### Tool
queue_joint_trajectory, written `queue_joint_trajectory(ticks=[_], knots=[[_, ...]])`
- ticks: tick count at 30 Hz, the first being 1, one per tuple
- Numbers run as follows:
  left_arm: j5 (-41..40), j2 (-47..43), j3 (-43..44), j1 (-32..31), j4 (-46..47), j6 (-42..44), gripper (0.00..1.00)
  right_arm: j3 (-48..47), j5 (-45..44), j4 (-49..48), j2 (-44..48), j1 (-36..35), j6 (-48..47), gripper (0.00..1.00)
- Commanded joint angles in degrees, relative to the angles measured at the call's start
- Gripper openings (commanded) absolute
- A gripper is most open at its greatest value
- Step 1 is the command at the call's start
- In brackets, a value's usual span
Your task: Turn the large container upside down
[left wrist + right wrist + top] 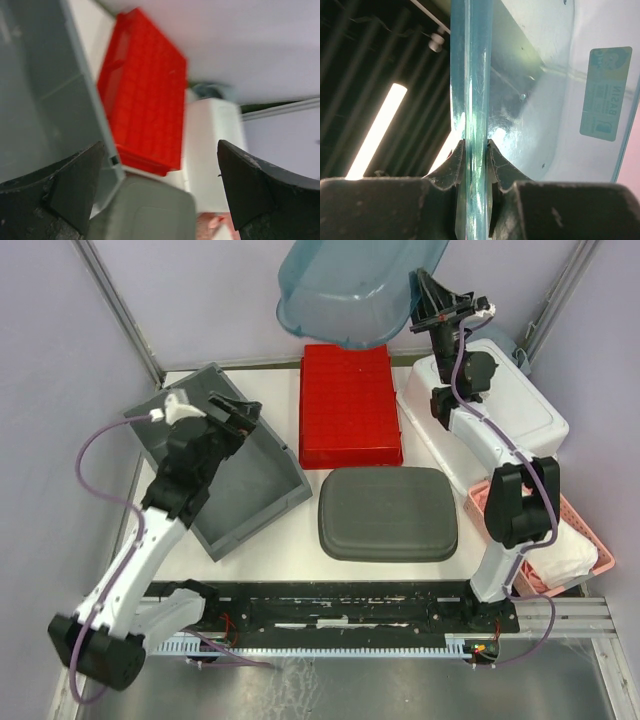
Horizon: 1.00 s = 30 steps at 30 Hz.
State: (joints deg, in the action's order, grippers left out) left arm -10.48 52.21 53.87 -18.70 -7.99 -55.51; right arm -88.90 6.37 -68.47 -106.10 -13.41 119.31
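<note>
The large container is a translucent blue basin [350,290], held tilted in the air above the table's far edge. My right gripper [435,308] grips its right rim. In the right wrist view my right gripper [475,150] is shut on the basin rim [472,75], which runs upright between both pads; the basin wall carries a green label [607,92]. My left gripper [235,418] hovers open over the far corner of a grey bin [235,485]. In the left wrist view my left gripper [160,190] stands wide open with nothing between its fingers.
A red crate [348,405] lies bottom-up at the back middle. A dark grey rounded tub [388,512] lies bottom-up in front of it. A white lidded box [500,415] and a pink basket [575,530] stand on the right. Metal posts frame the table's corners.
</note>
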Motion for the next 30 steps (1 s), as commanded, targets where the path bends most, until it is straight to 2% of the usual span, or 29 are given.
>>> queue_joint_trajectory(ticks=[1, 6, 11, 15, 21, 22, 25, 30], knots=[[-9.64, 11.16, 10.60, -2.04, -14.37, 5.78, 0.99, 4.12, 16.65, 2.30, 10.02, 1.24, -2.52, 0.02], [-10.59, 22.49, 17.11, -2.03, -16.65, 8.12, 0.99, 9.66, 25.74, 9.52, 18.38, 5.09, -10.02, 0.02], [-11.77, 31.99, 23.28, -2.04, -20.76, 10.07, 0.86, 10.30, 31.10, 18.72, 23.98, 7.02, -18.41, 0.02], [-10.31, 39.65, 28.39, -1.73, -22.58, 13.80, 0.72, 10.63, 31.88, 23.29, 26.54, 8.28, -21.61, 0.02], [-6.85, 48.69, 34.76, -0.07, -23.78, 20.05, 0.42, 12.74, 31.14, 24.19, 28.71, 10.78, -21.32, 0.02], [-5.92, 49.69, 35.32, 0.36, -23.69, 21.36, 0.35, 12.87, 31.10, 24.39, 28.97, 10.97, -21.39, 0.02], [-1.72, 52.82, 38.50, 1.65, -24.40, 28.17, 0.05, 13.05, 31.12, 25.50, 29.50, 11.46, -21.93, 0.02], [1.23, 57.02, 45.74, 1.82, -28.43, 45.11, 0.03, 12.87, 31.75, 28.48, 29.87, 11.86, -23.20, 0.02]])
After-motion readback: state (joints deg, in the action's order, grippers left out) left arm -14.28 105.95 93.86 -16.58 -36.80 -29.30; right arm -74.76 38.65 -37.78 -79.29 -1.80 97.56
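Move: The large grey container's right wall lies about 8 cm ahead of the left hand, level with it sideways, its middle some 24 cm below. From that hand the red box is about 15 cm ahead and 20 cm right, 29 cm below; the grey lid is 9 cm back and 29 cm right, 33 cm below. The right hand, still holding the blue basin, has the red box about 3 cm ahead, 14 cm left and far below. The large container's right wall is newly pinched between the left fingers: wide open, the left hand sinks some 17 cm and reaches about 14 cm forward to it, tipping its fingers down nearly 40 degrees as they close. Meanwhile the right hand keeps its grip on the blue basin's edge, draws back about 10 cm, then eases slightly forward and down, rolling its left side down by some 35 degrees. ##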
